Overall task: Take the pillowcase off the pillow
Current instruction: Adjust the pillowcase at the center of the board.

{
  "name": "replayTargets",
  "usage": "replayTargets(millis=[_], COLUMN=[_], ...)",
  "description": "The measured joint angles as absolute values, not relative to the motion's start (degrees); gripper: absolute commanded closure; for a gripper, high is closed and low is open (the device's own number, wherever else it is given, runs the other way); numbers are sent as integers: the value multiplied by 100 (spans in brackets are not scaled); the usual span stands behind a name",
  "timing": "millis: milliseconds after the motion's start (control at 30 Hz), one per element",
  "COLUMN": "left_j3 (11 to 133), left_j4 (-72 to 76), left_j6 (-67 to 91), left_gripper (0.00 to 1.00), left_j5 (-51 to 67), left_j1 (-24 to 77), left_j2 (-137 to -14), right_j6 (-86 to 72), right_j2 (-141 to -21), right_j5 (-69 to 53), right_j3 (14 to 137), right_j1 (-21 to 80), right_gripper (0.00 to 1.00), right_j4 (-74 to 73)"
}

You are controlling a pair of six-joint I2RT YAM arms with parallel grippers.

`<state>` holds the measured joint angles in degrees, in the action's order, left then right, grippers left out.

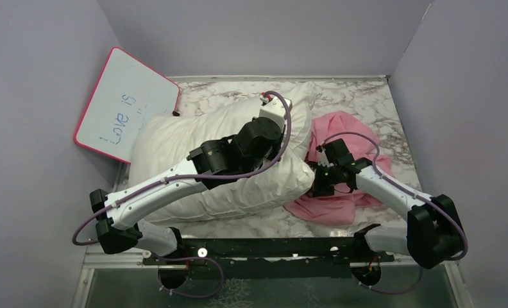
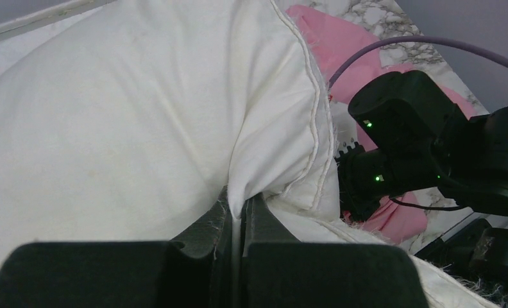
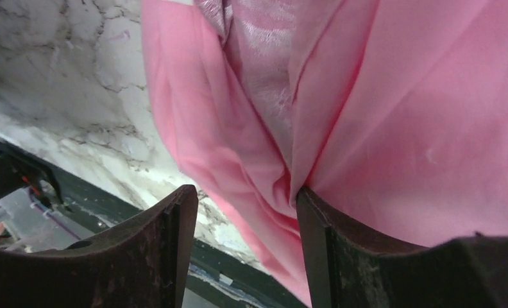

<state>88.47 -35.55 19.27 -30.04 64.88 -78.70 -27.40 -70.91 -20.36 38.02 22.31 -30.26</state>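
Observation:
The white pillow (image 1: pixel 174 144) (image 2: pixel 123 109) lies across the left and middle of the marble table. My left gripper (image 1: pixel 280 115) (image 2: pixel 240 202) reaches over it and is shut on a pinch of the pillow's fabric near its right seam. The pink pillowcase (image 1: pixel 344 128) (image 2: pixel 328 38) (image 3: pixel 392 96) lies crumpled on the table against the pillow's right side. My right gripper (image 1: pixel 317 183) (image 3: pixel 245 196) hangs over the pillowcase's near part with its jaws apart. A fold of the pink cloth rests against the right finger (image 3: pixel 315 231) and is not pinched.
A pink-framed whiteboard (image 1: pixel 126 106) leans against the left wall behind the pillow. Purple walls close in the marble table (image 1: pixel 360 96) on three sides. A black rail (image 1: pixel 270 247) runs along the near edge between the arm bases.

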Motion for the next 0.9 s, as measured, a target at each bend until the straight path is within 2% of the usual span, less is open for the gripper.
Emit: replayTargets(millis=[100,400,500,633,800,900], left_j3=[8812,8694,8643,8630,8569,8521], left_j4=[-3551,-3500,-3472,-3454,-3398,-3376], left_j6=[1933,1979,2005,2018,2038,2045], left_gripper=[100,100,100,100,100,100], left_j5=[-3004,-3006,-3006,-3004,-3004,-3002], left_j1=[6486,6482,6477,6458,6451,6449], left_j2=[-7784,-7638,-7601,-7590,-7575,-7555], right_j6=[-2849,-3507,-3782,-4160,-4578,-4622], right_j2=[-7328,-7627,-7566,-7531,-7585,-7575], right_j5=[-1785,-434,-84,353,993,1527], right_j3=[3791,3699,3607,3476,3583,3887], right_j1=[2521,2897,3000,3048,3081,3015], right_gripper=[37,47,59,82,99,99], right_j4=[-2895,-2685,-2528,-2318,-2462,-2934])
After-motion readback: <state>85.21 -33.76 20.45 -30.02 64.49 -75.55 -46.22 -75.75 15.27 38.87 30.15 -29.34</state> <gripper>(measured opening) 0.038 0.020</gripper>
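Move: The pillowcase lies bunched on the board, its middle about 8 cm to the right of the right hand and 4 cm ahead, some 3 cm below. The pillow's near right corner is about 5 cm to that hand's left, level with it fore and aft and a few centimetres higher; the board's front edge runs some 17 cm back. From the left hand, the pillowcase's middle is around 22 cm right, 2 cm ahead and 29 cm below. A fold of the pillowcase gets pinched by the right hand, which sinks about 4 cm to it with fingers part open. The hand then eases right and forward, turning some 25 degrees clockwise with its left side dipping, as the fingers shut on the cloth. It ends about 5 cm right and 4 cm ahead, just beginning to rise. The left hand keeps its pinch on the raised pillow. ##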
